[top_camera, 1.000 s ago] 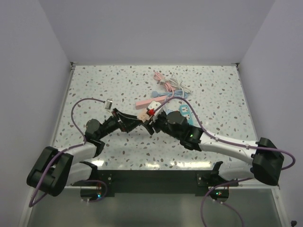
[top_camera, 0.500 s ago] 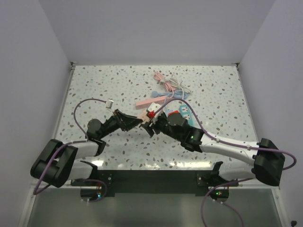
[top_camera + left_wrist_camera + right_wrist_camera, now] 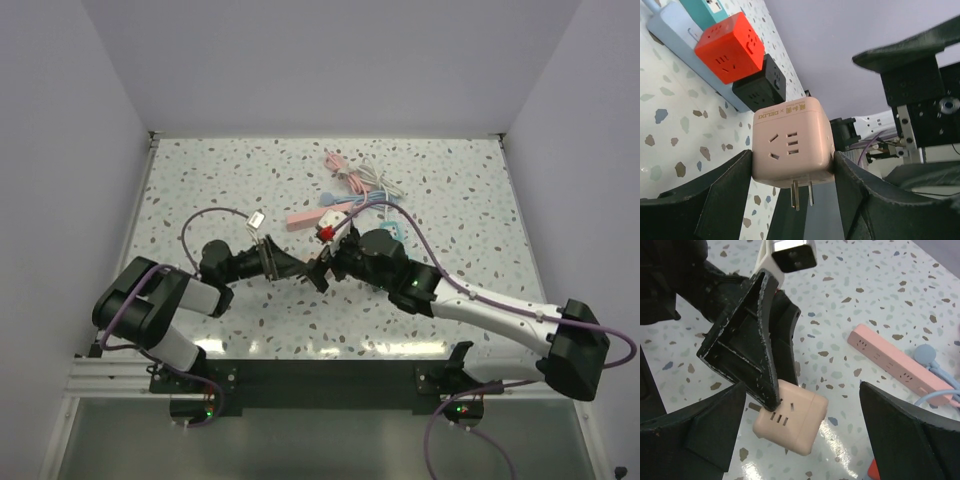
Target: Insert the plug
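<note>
The plug is a pink cube adapter (image 3: 790, 142) with two metal prongs (image 3: 801, 193) sticking out of its underside. My left gripper (image 3: 792, 155) is shut on it, one finger on each side face. In the right wrist view the same pink cube (image 3: 790, 422) hangs just above the table under a left finger (image 3: 747, 350). My right gripper (image 3: 802, 432) stands wide open around it, both fingers well apart from it. From above, the two grippers meet at mid-table, left (image 3: 290, 265) and right (image 3: 322, 262), and the cube is mostly hidden between them.
A light blue power strip (image 3: 670, 35) carries a red cube (image 3: 730, 47) and a black cube (image 3: 762, 85), with a teal strip (image 3: 700, 7) beside it. A pink power strip (image 3: 890, 357) lies behind. Coiled cables (image 3: 355, 175) lie farther back.
My right gripper has opened and let go of the pink cube. The left gripper closed on the cube and now holds it alone, and the left arm has swung right.
</note>
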Available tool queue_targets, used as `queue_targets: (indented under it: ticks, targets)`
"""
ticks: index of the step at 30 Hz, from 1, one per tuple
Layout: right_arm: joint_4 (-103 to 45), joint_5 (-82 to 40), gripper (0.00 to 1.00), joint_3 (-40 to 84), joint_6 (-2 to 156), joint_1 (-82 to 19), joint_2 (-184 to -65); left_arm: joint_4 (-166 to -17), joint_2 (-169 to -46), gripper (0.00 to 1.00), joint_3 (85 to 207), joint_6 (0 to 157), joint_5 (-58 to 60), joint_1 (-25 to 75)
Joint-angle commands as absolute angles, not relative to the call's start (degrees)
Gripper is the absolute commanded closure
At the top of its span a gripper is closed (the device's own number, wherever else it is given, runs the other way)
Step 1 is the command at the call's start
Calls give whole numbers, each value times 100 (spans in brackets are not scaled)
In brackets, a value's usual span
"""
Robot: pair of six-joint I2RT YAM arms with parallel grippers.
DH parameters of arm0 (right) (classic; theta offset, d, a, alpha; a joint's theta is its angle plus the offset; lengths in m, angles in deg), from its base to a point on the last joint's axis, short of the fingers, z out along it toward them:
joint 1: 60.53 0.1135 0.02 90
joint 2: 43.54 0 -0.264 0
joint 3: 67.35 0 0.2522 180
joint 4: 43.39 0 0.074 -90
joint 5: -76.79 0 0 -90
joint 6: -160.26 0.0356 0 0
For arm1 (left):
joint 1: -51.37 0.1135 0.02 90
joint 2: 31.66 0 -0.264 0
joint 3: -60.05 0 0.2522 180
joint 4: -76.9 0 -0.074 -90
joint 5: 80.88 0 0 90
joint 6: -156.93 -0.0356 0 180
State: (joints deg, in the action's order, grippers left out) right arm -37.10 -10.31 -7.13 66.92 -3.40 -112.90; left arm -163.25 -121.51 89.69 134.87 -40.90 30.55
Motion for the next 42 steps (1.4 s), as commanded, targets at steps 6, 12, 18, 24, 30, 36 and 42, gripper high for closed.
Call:
queue_targets:
  ticks: [6,12,18,24,30,36,42]
  targets:
    - [-3763,-3095,2,-358,8018,-1588,-10831,-18754,-11166,100,9227,12504,-4468,3010]
    - [-4114,-4026,2,-226,9009,-1904,-11024,-17014,-10095,100,9393,10984,-4072,3010]
    - [-4975,-5054,2,-480,9802,-2106,-10946,-16396,-9591,100,9482,10358,-3948,3010]
    - [-5573,-5775,2,-525,10260,-2168,-11068,-17143,-9600,100,9411,10613,-4221,3010]
    - [-5364,-5803,3,-481,10182,-2168,-11191,-17240,-9521,100,9411,10542,-4230,3010]
    - [-5143,-5794,3,-358,10041,-2168,-11446,-17380,-9459,100,9385,10595,-4274,3010]
    - [-5151,-5908,5,-340,9970,-2168,-11596,-17188,-9284,100,9385,10517,-4221,3010]
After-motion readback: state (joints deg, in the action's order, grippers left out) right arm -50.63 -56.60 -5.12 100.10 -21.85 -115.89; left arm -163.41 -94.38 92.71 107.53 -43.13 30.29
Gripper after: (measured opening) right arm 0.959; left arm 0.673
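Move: Between the left hand's closed fingertips sits the pink cube plug, its middle only about 1 cm forward and 1 cm right of the hand point. From the open right hand that same plug lies roughly 5 cm below, nearly straight under and about 1 cm left. The pink strip is some 12 cm ahead and 1 cm right of the right hand, the red cube about 3 cm ahead and 11 cm right, the black cube 1 cm back and 13 cm right, all near 18 cm below. Rolling the plug some 50 degrees about its right-pointing fingers, forward side up, the left hand keeps its grip and lifts about 13 cm, easing slightly back. The open right hand first clears up, forward and right, then swings back and up while rolling and turning counter-clockwise, finally sinking about 3 cm until its fingers point left, level, on either side of the plug. It doesn't close. ##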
